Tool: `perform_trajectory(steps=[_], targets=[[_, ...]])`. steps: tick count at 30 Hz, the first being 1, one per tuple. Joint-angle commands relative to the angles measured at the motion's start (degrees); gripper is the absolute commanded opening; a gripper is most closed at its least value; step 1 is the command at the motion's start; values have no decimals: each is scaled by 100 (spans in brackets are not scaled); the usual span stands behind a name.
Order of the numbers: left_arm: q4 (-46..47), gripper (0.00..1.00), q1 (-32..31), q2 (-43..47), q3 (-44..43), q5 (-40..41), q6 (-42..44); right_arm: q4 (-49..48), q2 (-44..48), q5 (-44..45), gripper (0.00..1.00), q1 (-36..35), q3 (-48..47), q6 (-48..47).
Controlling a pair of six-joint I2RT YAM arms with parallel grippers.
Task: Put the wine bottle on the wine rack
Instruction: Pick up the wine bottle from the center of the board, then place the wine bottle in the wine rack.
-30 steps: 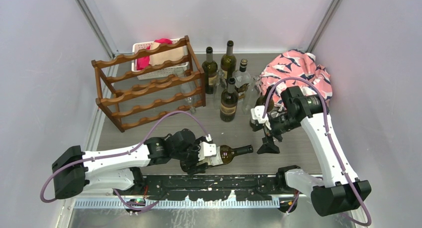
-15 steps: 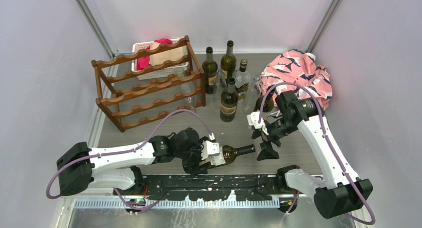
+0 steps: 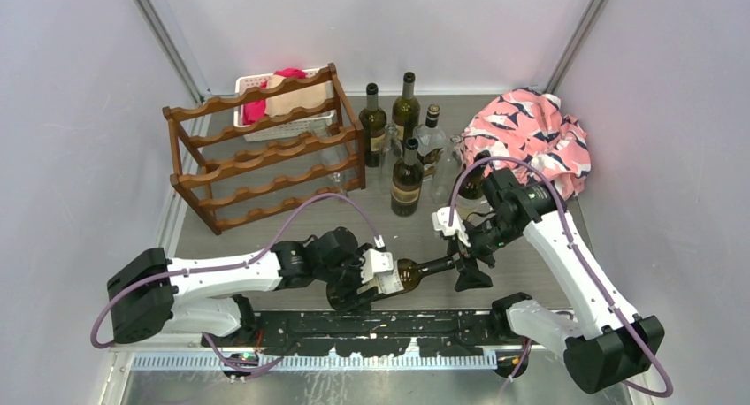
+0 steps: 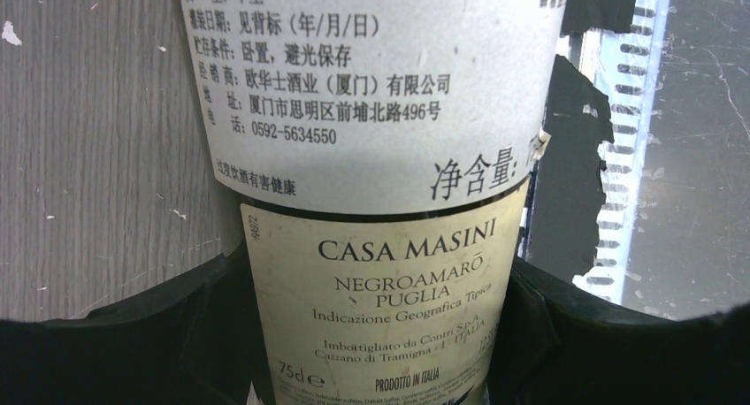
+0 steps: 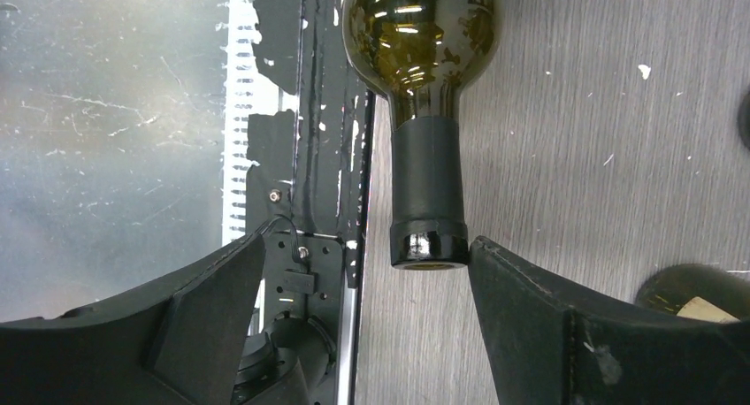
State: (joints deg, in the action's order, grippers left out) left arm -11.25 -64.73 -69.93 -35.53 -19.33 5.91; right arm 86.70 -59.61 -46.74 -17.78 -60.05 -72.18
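Observation:
A dark green wine bottle (image 3: 414, 271) lies on its side near the table's front edge, neck pointing right. My left gripper (image 3: 361, 278) is shut on its labelled body (image 4: 380, 246), one finger on each side of the cream label. My right gripper (image 3: 462, 265) is open at the bottle's mouth. In the right wrist view the black-capped neck (image 5: 427, 184) ends level with the fingertips, close against the right finger (image 5: 522, 290) and far from the left one. The reddish-brown wine rack (image 3: 265, 157) stands at the back left with a clear glass bottle at its right end.
Several upright bottles (image 3: 407, 179) stand in a cluster right of the rack. A white basket (image 3: 252, 91) with pink and tan cloths sits behind the rack. A pink patterned cloth (image 3: 531, 131) is heaped at the back right. A black rail (image 3: 389, 321) runs along the near edge.
My right gripper has come down and to the left, closer to the lying bottle's mouth. The left gripper has shifted the bottle slightly to the right.

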Motion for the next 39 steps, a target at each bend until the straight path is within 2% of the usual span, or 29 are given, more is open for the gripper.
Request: perform_trajectory(steps=[1,6,11,16,26,29,32,34,35,38,39], targets=[[798,0,35,47,-433,-259,-161,-455,120,157,89,-209,90,461],[834,0,29,6,-446,-313,-268,-929,199,312,88,-545,226,927],[871,0,29,-33,-502,-474,-323,-1652,168,777,87,-1168,408,1471],[1052,0,24,-60,-503,-589,-334,-2174,22,761,77,-1479,572,1662],[1029,0,28,-118,-558,-669,-295,-2551,-22,995,47,-1891,752,1849],[1002,0,28,-101,-560,-657,-284,-2579,0,1005,32,-1918,792,1900],[1030,0,30,-91,-552,-623,-275,-2601,49,968,6,-1934,820,2081],[1063,1,23,-91,-543,-542,-290,-2597,68,944,1,-1935,776,2341],[1050,10,32,-84,-547,-458,-315,-2603,85,928,1,-1939,767,2461],[958,55,26,-38,-530,-28,-694,-2576,173,755,1,-1903,820,2574],[886,66,25,5,-545,119,-846,-2571,182,653,1,-1878,853,2589]])
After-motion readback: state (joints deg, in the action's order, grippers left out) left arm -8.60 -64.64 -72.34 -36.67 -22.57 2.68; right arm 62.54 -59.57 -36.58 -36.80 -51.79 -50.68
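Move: The wine bottle lies nearly level, its body already in the left hand and its neck pointing right. From the open right hand, the middle of the neck is about 5 cm left, 2 cm ahead and 5 cm below; the near standing bottle is roughly 17 cm ahead and 1 cm right, the middle standing bottle about 21 cm ahead and 11 cm left, both centred 3 cm lower. From the left hand, the neck is some 15 cm right, 4 cm ahead and 4 cm higher. The right hand moves in over the bottle's mouth, about 4 cm left and 4 cm down with a slight forward drift, and shuts its wide-open fingers from either side onto the neck, pinching it just beyond the shoulder before holding in place. Meanwhile the left hand keeps its grip on the labelled body and brings the bottle about 1.5 cm to the right to meet it, barely turning. ##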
